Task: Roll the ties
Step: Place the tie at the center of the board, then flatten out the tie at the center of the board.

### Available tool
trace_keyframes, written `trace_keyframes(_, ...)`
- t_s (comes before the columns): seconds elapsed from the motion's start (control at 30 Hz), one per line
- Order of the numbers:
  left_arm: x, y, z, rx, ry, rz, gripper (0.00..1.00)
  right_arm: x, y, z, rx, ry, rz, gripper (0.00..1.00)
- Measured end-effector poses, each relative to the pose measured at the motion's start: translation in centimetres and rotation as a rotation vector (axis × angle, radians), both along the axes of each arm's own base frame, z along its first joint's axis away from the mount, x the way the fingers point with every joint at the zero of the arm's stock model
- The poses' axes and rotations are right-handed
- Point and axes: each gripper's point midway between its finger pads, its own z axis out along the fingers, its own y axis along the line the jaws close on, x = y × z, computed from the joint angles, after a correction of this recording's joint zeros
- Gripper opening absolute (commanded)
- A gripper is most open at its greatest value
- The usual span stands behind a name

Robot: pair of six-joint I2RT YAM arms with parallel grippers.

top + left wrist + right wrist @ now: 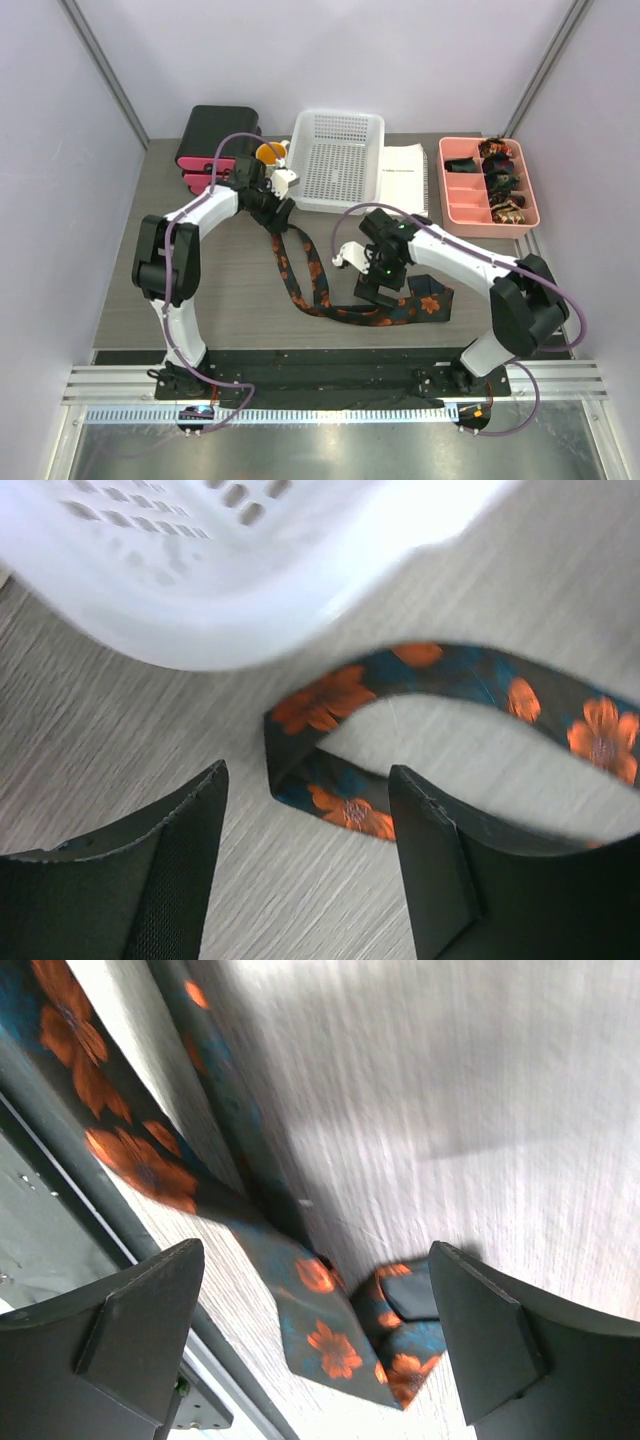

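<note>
One tie (pixel 318 268), dark with orange flowers, lies loose on the table, running from under my left gripper (pixel 279 216) down and across to its wide end (pixel 428 303). In the left wrist view a fold of the tie (pixel 340 695) lies just beyond my open left gripper (pixel 308 780), near the basket; nothing is held. My right gripper (pixel 372 290) hovers over the tie's lower part. Its wrist view shows the jaws wide open (pixel 318 1260) over a pointed, folded-over tie end (pixel 335 1345). Several rolled ties (pixel 500 180) sit in the pink tray.
A white perforated basket (pixel 338 160) stands at the back centre, with a paper sheet (pixel 405 175) beside it. The pink divided tray (pixel 465 212) is at the back right. A black and pink case (pixel 215 140) and an orange object (pixel 268 152) sit at the back left.
</note>
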Motion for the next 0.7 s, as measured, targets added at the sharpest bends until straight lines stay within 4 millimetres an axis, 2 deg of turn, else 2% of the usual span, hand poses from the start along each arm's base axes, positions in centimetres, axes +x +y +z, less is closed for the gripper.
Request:
trace_keyframes(0.13,0.7,-0.3,-0.4,-0.037,0.032,0.094,0.62,0.6,-2.2,0.7,0.018,-0.029,-0.034,1.0)
trace_keyframes(0.23,0.8,-0.6,-1.0,-0.059,0.068,0.15,0.49,0.3,-4.3,-0.2,-0.006,-0.013,-0.044,0.98)
trace_keyframes(0.27,0.8,-0.6,-1.5,-0.061,0.089,0.165,0.42,0.0,-5.0,-0.8,-0.021,0.002,-0.044,0.95)
trace_keyframes(0.33,0.7,-0.6,-2.2,-0.059,0.116,0.181,0.35,-0.7,-5.8,-1.7,-0.044,0.032,-0.034,0.89)
trace_keyframes(0.37,0.5,-0.5,-2.7,-0.05,0.133,0.186,0.26,-1.0,-6.1,-2.1,-0.052,0.045,-0.023,0.76)
trace_keyframes(0.43,-0.3,-0.2,-3.1,-0.034,0.162,0.186,0.18,-1.4,-6.4,-2.8,-0.066,0.064,0.003,0.58)
trace_keyframes(0.47,-0.6,0.0,-3.2,-0.017,0.168,0.179,0.12,-1.6,-6.5,-3.1,-0.072,0.071,0.015,0.44)
trace_keyframes(0.53,-1.4,1.0,-3.7,0.028,0.183,0.175,0.08,-1.7,-6.8,-3.6,-0.083,0.08,0.035,0.3)
trace_keyframes(0.57,-2.1,1.7,-4.0,0.053,0.189,0.171,0.08,-1.7,-7.0,-3.8,-0.088,0.086,0.041,0.14)
trace_keyframes(0.6,-2.8,2.4,-4.1,0.072,0.196,0.171,0.08,-1.8,-7.2,-4.0,-0.094,0.091,0.043,0.06)
trace_keyframes(0.63,-3.9,3.4,-4.3,0.094,0.209,0.17,0.12,-1.8,-7.3,-4.0,-0.096,0.09,0.052,0.01)
trace_keyframes(0.7,-6.0,5.9,-4.0,0.126,0.236,0.177,0.23,-1.9,-7.5,-4.2,-0.099,0.094,0.057,0.01)
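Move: The bend at the narrow end of the tie lies nearly straight below the open left fingers, about 5 cm down. The white basket stands some 13 cm ahead and 11 cm right of that hand, the mug about 12 cm ahead and 2 cm left. For the right hand, the tie's broad part to be pinched is about 7 cm right, 2 cm back and 5 cm down. Its folded wide end lies some 10 cm right and 1 cm back of the hand. The tie's narrow bend is pinched by the left fingers as they sink about 4 cm and close; they then draw it back and left, away from the basket, some 8 cm. Meanwhile the wide-open right hand travels about 7 cm right towards the folded wide end, lowering some 4 cm after a slight rise, and closes on the broad part. ##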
